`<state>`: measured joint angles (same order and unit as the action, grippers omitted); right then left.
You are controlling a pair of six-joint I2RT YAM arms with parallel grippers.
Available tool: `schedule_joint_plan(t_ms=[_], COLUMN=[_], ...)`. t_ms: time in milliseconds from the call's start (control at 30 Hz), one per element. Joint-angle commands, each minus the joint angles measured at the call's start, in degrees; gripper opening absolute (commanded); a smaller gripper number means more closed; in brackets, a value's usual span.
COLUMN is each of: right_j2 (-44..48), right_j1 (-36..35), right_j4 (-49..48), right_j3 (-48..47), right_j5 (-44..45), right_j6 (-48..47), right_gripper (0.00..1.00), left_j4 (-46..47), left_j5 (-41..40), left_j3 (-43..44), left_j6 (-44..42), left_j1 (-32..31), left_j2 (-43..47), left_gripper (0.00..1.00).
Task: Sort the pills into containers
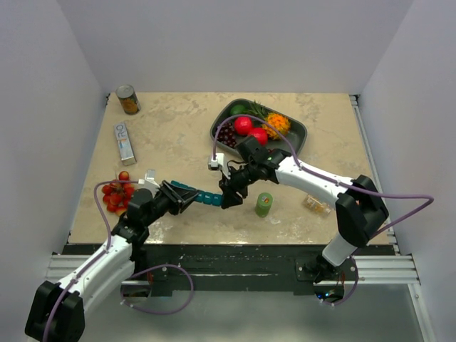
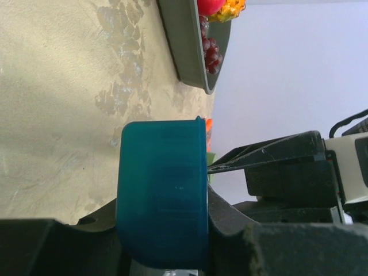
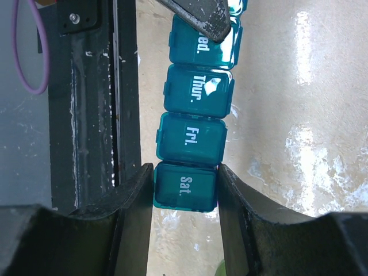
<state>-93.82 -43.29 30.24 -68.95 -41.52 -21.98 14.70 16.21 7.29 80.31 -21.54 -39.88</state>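
Note:
The containers (image 1: 204, 197) are a teal pill-organizer strip stretched between my two grippers near the table's front edge. My left gripper (image 1: 179, 197) is shut on the middle of the strip, which fills the left wrist view as a teal block (image 2: 162, 190) squeezed between the dark fingers (image 2: 230, 221). My right gripper (image 1: 229, 197) is shut on the right end. In the right wrist view its jaws press both sides of the "Sat." compartment (image 3: 185, 187), with the Fri., Thur. and Wed. lids (image 3: 198, 92) closed beyond it. I cannot make out the pills in any view.
A green bottle (image 1: 264, 204) stands just right of the right gripper, and a small clear packet (image 1: 317, 205) lies further right. A dark fruit tray (image 1: 296, 132) sits at the back. Red tomatoes (image 1: 116, 197), a long box (image 1: 125, 142) and a can (image 1: 128, 100) are at the left.

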Motion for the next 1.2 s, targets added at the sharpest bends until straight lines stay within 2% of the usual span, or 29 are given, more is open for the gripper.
schedule_joint_plan(t_ms=[0, 367, 500, 633, 933, 1067, 1100, 1167], right_j2=[0.6, -0.5, -0.3, 0.2, 1.3, 2.1, 2.8, 3.4], right_j1=[2.2, 4.1, 4.9, 5.6, 5.9, 4.3, 3.2, -0.6], right_j4=[1.5, 2.2, 2.3, 1.8, -0.6, 1.0, 1.5, 0.7], right_j3=[-2.1, -2.6, -2.7, -2.4, -1.6, -0.8, -0.5, 1.1], right_j5=[-4.9, -7.6, -7.4, -6.7, -0.1, -3.7, -3.4, -0.7], right_j6=[-1.5, -1.3, -1.1, -0.9, 1.0, -2.1, -3.8, -4.5], right_gripper=[0.27, 0.29, 0.38, 0.52, 0.54, 0.69, 0.76, 0.8], left_j4=[-6.5, -5.5, -5.2, -4.5, -2.0, -0.9, -0.6, 0.5], left_j5=[-2.8, -1.9, -1.5, -0.9, 0.1, 0.2, 0.2, 0.4], left_j3=[2.7, 1.6, 1.5, 1.5, -0.3, -1.3, -1.8, -2.2], left_j6=[-10.6, -13.8, -14.0, -13.6, -11.8, -8.7, -8.0, -6.0], left_j1=[0.0, 0.0, 0.0, 0.0, 0.0, 0.0, 0.0, 0.0], left_j2=[-1.6, -2.7, -2.7, -2.8, -3.6, -3.7, -4.0, -4.2], left_gripper=[0.0, 0.0, 0.0, 0.0, 0.0, 0.0, 0.0, 0.0])
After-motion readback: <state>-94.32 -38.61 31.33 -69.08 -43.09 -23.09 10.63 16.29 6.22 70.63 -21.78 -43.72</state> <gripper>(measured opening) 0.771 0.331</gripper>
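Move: The weekly pill container is held by both hands above the table: its middle lies about 3 cm right of the left hand and 1 cm back, and about 8 cm left of the right hand and 3 cm ahead, level with both. The table below is some 9 cm beneath the left hand. From the right hand, the green pill bottle stands about 13 cm right, level fore and aft and 4 cm lower; the fruit tray is centred roughly 32 cm ahead, 12 cm right, 6 cm lower. The pill container's Sat end comes free as the right fingers, after keeping their pinch with hardly any shift, open and that hand draws off forward and right by some 3 cm, then eases back slightly, opening wider. The left hand keeps its grip, rolls about 10 degrees right side down, and late on sinks about 5 cm towards the table, edging back a little. ##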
